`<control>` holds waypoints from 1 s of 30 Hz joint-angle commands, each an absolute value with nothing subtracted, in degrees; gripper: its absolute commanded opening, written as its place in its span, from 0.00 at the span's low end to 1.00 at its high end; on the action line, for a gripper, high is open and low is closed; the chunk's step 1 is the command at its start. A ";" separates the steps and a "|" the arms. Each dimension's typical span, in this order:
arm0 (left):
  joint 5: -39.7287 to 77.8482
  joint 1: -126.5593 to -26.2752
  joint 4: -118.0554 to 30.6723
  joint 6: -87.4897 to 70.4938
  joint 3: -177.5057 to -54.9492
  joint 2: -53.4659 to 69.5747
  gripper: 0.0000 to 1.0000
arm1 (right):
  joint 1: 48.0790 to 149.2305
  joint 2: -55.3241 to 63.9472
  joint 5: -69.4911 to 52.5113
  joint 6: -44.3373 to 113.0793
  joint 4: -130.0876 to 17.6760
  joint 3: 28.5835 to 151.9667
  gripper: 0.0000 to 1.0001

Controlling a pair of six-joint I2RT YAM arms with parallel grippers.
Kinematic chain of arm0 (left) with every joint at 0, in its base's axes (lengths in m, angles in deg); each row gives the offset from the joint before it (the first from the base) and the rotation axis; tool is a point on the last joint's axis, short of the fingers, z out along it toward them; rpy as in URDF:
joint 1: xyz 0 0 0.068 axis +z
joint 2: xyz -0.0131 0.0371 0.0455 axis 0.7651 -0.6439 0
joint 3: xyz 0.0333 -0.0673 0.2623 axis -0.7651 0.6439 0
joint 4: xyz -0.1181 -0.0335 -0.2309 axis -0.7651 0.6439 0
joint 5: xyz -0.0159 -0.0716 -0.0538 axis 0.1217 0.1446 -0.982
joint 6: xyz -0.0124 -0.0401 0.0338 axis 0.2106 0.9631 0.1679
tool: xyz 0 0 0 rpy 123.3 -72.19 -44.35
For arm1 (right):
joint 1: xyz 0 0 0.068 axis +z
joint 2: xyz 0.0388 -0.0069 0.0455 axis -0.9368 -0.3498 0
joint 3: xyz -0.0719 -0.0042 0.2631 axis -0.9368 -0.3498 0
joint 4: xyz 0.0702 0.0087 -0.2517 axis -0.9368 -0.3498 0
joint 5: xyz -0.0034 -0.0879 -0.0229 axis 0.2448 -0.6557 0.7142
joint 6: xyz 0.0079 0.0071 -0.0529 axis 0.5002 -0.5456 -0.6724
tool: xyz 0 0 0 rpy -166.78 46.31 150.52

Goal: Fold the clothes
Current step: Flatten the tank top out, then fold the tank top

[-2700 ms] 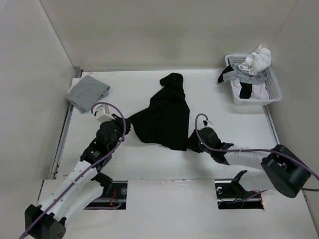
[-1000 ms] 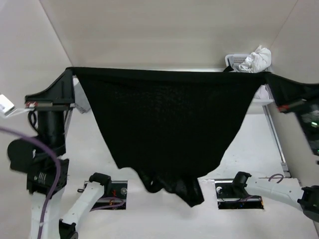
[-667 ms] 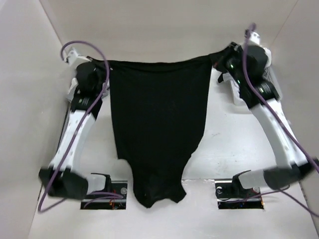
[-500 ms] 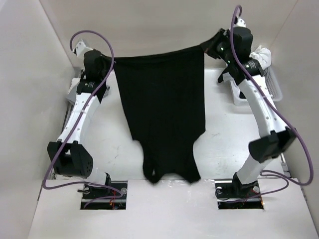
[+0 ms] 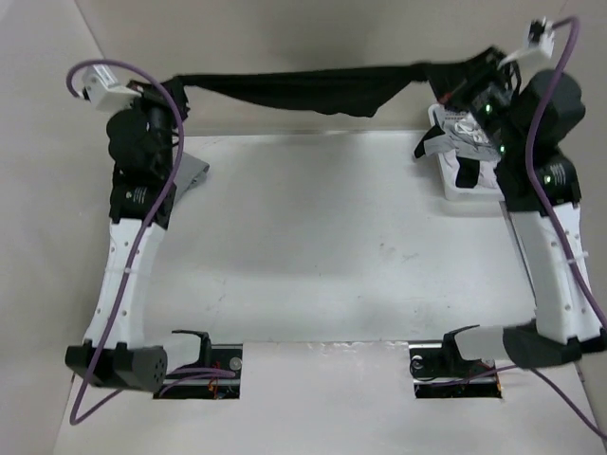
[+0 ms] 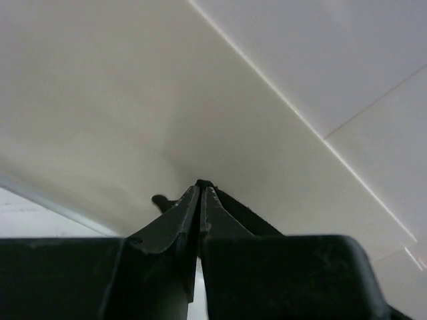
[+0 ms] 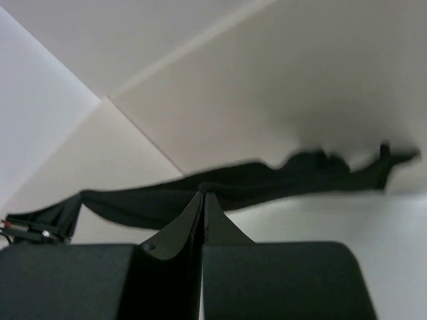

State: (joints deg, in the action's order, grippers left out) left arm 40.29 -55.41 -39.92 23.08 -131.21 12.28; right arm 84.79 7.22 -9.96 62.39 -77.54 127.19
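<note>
The clothes (image 5: 303, 87), a black tank top, hang in the air as a thin taut band stretched left to right in front of the back wall, clear of the table (image 5: 313, 246). My left gripper (image 5: 178, 88) is shut on its left end, and my right gripper (image 5: 455, 78) is shut on its right end. In the left wrist view the jaws (image 6: 201, 185) pinch a bit of the black fabric (image 6: 248, 215) at their tips. From the right wrist, the shut gripper (image 7: 203, 195) holds the clothes (image 7: 280, 175), which trail away as a dark strip.
A light grey folded garment (image 5: 194, 173) lies at the back left, partly behind the left arm. A white basket (image 5: 486, 185) with a jumbled pile of clothes (image 5: 460, 131) stands at the back right, under the right arm. Walls close in on three sides.
The garment hung as a broad sheet from both grippers half a second ago. Both arms have spread wider and the top has swung up into a narrow horizontal band.
</note>
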 commanded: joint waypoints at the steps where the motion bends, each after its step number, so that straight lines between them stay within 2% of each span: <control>1: 41.38 -56.64 -42.20 22.46 -116.28 19.18 0.01 | 86.09 15.74 -12.26 62.18 -71.54 106.92 0.00; 5: 42.79 -57.69 -41.77 23.77 -97.28 31.40 0.01 | 89.86 31.30 -14.98 64.03 -66.43 78.79 0.00; 9: 43.14 -58.48 -35.64 24.66 -81.44 44.76 0.01 | 96.44 46.15 -18.23 69.11 -66.50 57.06 0.00; 14: 42.53 -60.50 -20.61 26.41 -73.07 59.00 0.00 | 111.19 58.82 -22.45 78.68 -74.66 41.91 0.00; 20: 39.45 -65.77 -2.59 38.18 -69.37 72.98 0.00 | 134.48 70.27 -31.66 93.54 -87.05 36.26 0.00; 24: 42.16 -66.83 2.27 38.38 -70.95 74.94 0.00 | 148.47 65.11 -42.30 100.06 -90.50 37.93 0.00; 26: 43.58 -66.92 -2.01 37.06 -70.26 71.35 0.01 | 147.46 59.06 -44.69 98.85 -89.54 39.33 0.00; 30: 45.07 -65.87 -21.23 34.86 -69.63 56.53 0.01 | 129.13 49.82 -38.13 83.85 -78.41 41.79 0.00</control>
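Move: Both shut hands still hold the tank top's hem, stretched between them high in the air. The middle of the bare table, where it is taken, lies about 11 cm back, 29 cm right of and 50 cm below the left hand; from the right hand, 6 cm back, 21 cm left, 56 cm down. The grey folded cloth is some 8 cm ahead and 15 cm left of the left hand, the basket 18 cm ahead and 27 cm right of the right, both far below. Down fast, then back towards the bases, both hands swing the hem over the table: the left about 37 cm down and 20 back, the right some 48 down and 25 back, drifting left. They tip fingers-down 40 to 50 degrees, keep their pinch, and ease slightly forward at the end while still sinking. ##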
